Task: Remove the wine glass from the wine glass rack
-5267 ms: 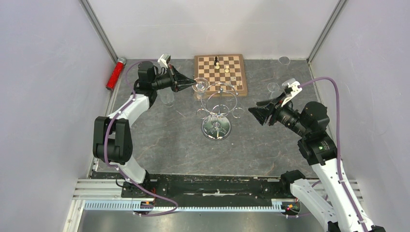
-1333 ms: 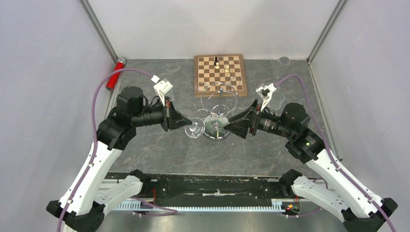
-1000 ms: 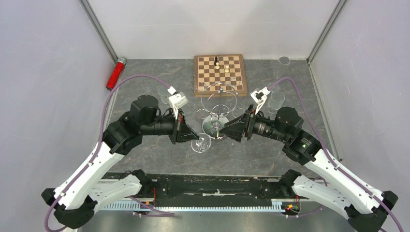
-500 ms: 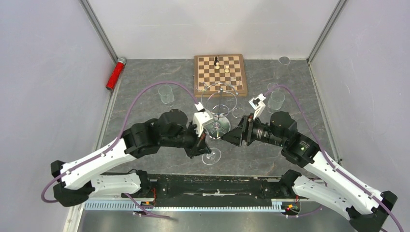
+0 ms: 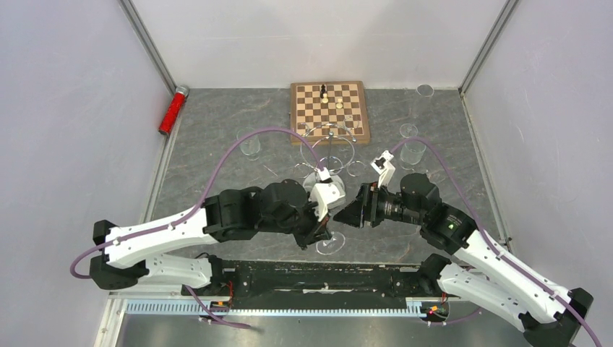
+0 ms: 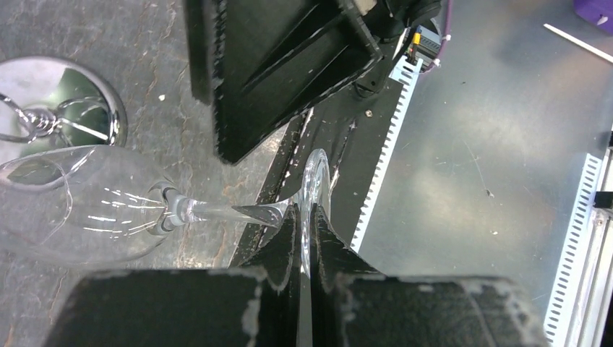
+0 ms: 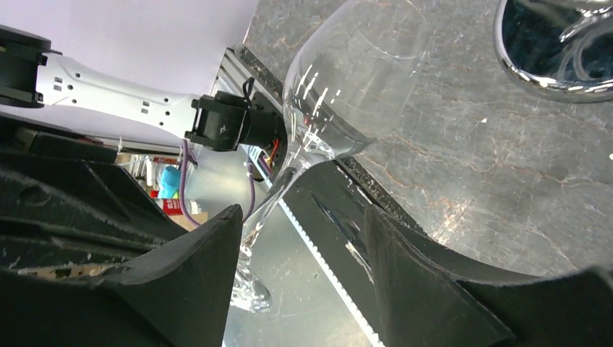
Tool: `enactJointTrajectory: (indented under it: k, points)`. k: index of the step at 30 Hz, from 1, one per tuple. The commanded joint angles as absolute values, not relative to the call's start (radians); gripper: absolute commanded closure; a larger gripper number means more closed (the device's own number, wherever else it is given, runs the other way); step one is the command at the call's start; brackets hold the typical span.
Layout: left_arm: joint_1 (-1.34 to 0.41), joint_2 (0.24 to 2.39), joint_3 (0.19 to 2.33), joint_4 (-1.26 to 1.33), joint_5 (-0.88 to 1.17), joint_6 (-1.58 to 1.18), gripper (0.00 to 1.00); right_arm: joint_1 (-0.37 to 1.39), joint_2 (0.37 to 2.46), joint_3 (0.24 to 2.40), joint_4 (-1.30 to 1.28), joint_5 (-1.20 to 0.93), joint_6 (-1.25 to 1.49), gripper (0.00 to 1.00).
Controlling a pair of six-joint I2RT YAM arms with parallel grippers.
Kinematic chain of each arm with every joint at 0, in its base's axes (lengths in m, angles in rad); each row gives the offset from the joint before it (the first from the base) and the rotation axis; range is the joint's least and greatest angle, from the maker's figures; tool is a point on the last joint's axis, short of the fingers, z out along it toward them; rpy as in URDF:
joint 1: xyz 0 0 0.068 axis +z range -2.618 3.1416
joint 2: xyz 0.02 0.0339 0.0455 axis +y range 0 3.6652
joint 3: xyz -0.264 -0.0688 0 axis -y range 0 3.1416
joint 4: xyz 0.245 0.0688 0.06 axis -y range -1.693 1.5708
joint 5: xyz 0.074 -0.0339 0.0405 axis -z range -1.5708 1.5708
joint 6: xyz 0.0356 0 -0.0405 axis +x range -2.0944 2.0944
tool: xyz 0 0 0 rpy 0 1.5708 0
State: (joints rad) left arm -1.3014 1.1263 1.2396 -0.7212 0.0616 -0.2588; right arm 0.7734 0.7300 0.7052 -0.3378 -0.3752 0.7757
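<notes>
The clear wine glass lies on its side in the air near the table's front edge, away from the chrome wine glass rack. My left gripper is shut on the glass's round foot; the stem runs left to the bowl. My right gripper faces it, open. The thin stem is just ahead of the right fingers, close to the left finger, and the bowl is just beyond the tips. The rack's mirrored base stands behind.
A wooden chessboard with a few pieces lies at the back. A red cylinder sits at the back left. Clear tumblers stand at the left and right, with a small glass in the far corner. The black front rail is just below the glass.
My left arm has carried the wine glass from beside the rack's upper rings toward the front edge, swinging right. The right gripper has drawn nearer to the front along with it, staying open near the stem.
</notes>
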Motion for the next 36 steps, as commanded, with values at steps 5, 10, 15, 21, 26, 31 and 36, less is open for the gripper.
enactJointTrajectory:
  k: [5,10,15,21,26,31,36]
  points:
    - [-1.403,1.183,1.315,-0.588,-0.051,-0.192,0.98,0.778,0.701,0.681,-0.331,-0.447,0.812,0.34]
    - [-1.454,1.228,1.346,-0.58,-0.11,-0.168,0.98,0.777,0.686,0.644,-0.324,-0.494,0.838,0.35]
    - [-1.482,1.258,1.366,-0.578,-0.147,-0.154,0.98,0.778,0.692,0.649,-0.368,-0.512,0.819,0.35]
    - [-1.504,1.281,1.382,-0.572,-0.171,-0.141,0.98,0.778,0.704,0.646,-0.369,-0.543,0.817,0.36]
    - [-1.512,1.299,1.398,-0.571,-0.182,-0.127,0.98,0.778,0.732,0.646,-0.364,-0.569,0.813,0.4]
    - [-1.517,1.303,1.397,-0.559,-0.196,-0.118,0.98,0.778,0.75,0.644,-0.359,-0.581,0.811,0.47]
    - [-1.521,1.309,1.4,-0.557,-0.192,-0.117,0.98,0.778,0.757,0.643,-0.349,-0.583,0.812,0.62]
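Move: The wine glass hangs by its foot from the left fingers, its bowl pointing forward and down; its stem-to-bowl part lies about 4 cm left, 3 cm ahead and 2 cm below the open right fingers. From the left hand, the right gripper it is carried to is some 5 cm ahead, 2 cm right and 3 cm lower. The rack base stands roughly 20 cm ahead of the left hand, 1 cm left, 22 cm below. The wine glass, still pinched by its foot, is carried about 5 cm right and a little back by the left hand, tilting some 10 degrees, into the waiting right gripper. The right hand draws back and sinks, 3 to 4 cm each way, turning its fingers down and counter-clockwise, then starts closing them around the stem near the bowl. ##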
